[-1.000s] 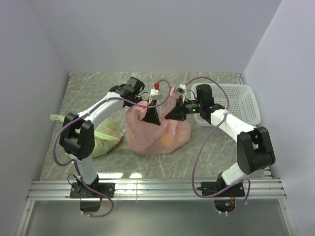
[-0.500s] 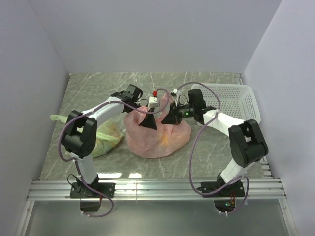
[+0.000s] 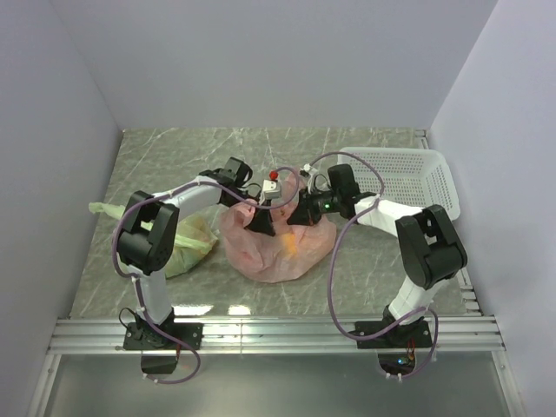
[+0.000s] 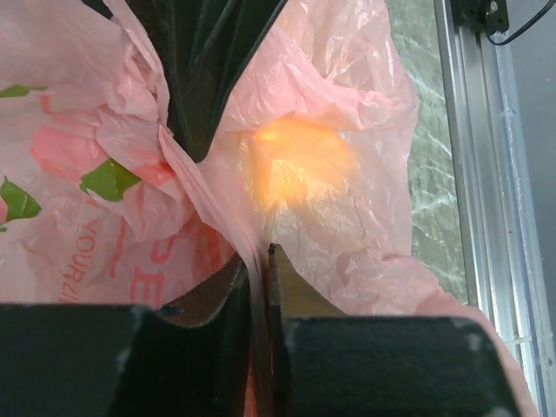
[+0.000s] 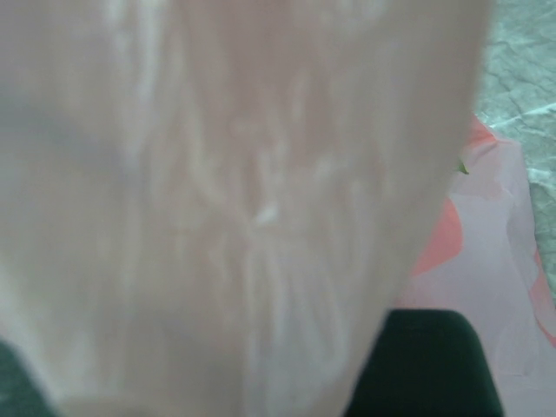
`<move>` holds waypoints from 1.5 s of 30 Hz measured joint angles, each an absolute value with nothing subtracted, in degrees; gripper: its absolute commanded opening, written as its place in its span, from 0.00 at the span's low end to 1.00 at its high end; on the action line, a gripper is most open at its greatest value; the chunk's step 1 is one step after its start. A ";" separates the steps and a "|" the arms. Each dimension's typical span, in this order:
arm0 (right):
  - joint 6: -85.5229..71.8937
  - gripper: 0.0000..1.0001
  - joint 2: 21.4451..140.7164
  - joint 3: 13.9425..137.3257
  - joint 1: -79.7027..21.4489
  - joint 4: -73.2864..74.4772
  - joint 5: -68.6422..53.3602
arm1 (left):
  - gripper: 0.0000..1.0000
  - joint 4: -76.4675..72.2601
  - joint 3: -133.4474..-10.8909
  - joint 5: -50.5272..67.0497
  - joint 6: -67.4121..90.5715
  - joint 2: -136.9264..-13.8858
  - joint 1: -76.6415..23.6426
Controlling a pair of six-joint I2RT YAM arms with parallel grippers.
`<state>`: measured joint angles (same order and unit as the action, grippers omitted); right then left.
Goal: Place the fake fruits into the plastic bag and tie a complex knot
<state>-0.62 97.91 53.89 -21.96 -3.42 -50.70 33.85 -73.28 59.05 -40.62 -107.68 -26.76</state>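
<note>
The salmon-pink plastic bag lies in a heap at the middle of the table. An orange fake fruit glows through its film, and it shows from above too. My left gripper is shut on a thin pulled strand of the bag's plastic at the bag's top. My right gripper meets it from the right and pinches the same bunched plastic. Its dark fingers fill the upper left wrist view. Blurred pink film covers the right wrist view, leaving one dark finger showing. I cannot make out a knot.
A pale green plastic bag lies left of the pink one, under the left arm. A white slotted basket stands at the back right. The aluminium rail runs along the table's near edge.
Both grippers have come lower and nearer to the front, staying close together over the bag. The bag's pulled-up top has sunk with them.
</note>
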 measured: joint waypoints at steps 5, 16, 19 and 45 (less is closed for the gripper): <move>-0.60 0.00 98.83 54.00 -22.24 -3.42 -48.82 | 0.32 34.39 -73.03 58.81 -41.21 -107.79 -26.65; -0.54 0.00 96.71 54.11 -22.26 -1.19 -45.76 | 0.68 36.40 -83.77 60.69 -26.59 -103.09 -20.84; -0.16 0.00 95.37 54.35 -22.26 -0.21 -44.91 | 0.78 31.99 -86.65 61.21 -18.28 -96.95 -15.27; 6.35 0.00 93.73 55.18 -25.89 4.47 -39.00 | 0.99 28.77 -60.27 47.48 -13.74 -72.77 -15.05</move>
<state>6.35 93.73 55.18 -25.89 4.47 -39.00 28.77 -60.27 47.48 -13.74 -72.77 -15.05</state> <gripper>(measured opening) 0.044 0.993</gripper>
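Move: The plastic bag's film is still between my left fingertips, and the bag's middle lies about 4 cm back, 4 cm right and 5 cm below them. The orange fruit glowing through it sits some 5 cm back and 8 cm right, 6 cm down. The green bag is roughly 26 cm left and 6 cm back, about 6 cm lower. From my right hand, the pink bag's middle is about 6 cm back, 6 cm left and 5 cm below. I spread my left fingers wide, letting go of the plastic bag's film, and sweep that hand fast up about 24 cm, first forward, then left and back, turning it some 30 degrees counter-clockwise. Then I drop it roughly 12 cm and come back right a little, beside the gathered top. My right hand keeps its pinch on the bag, almost in place, tilting slightly. ##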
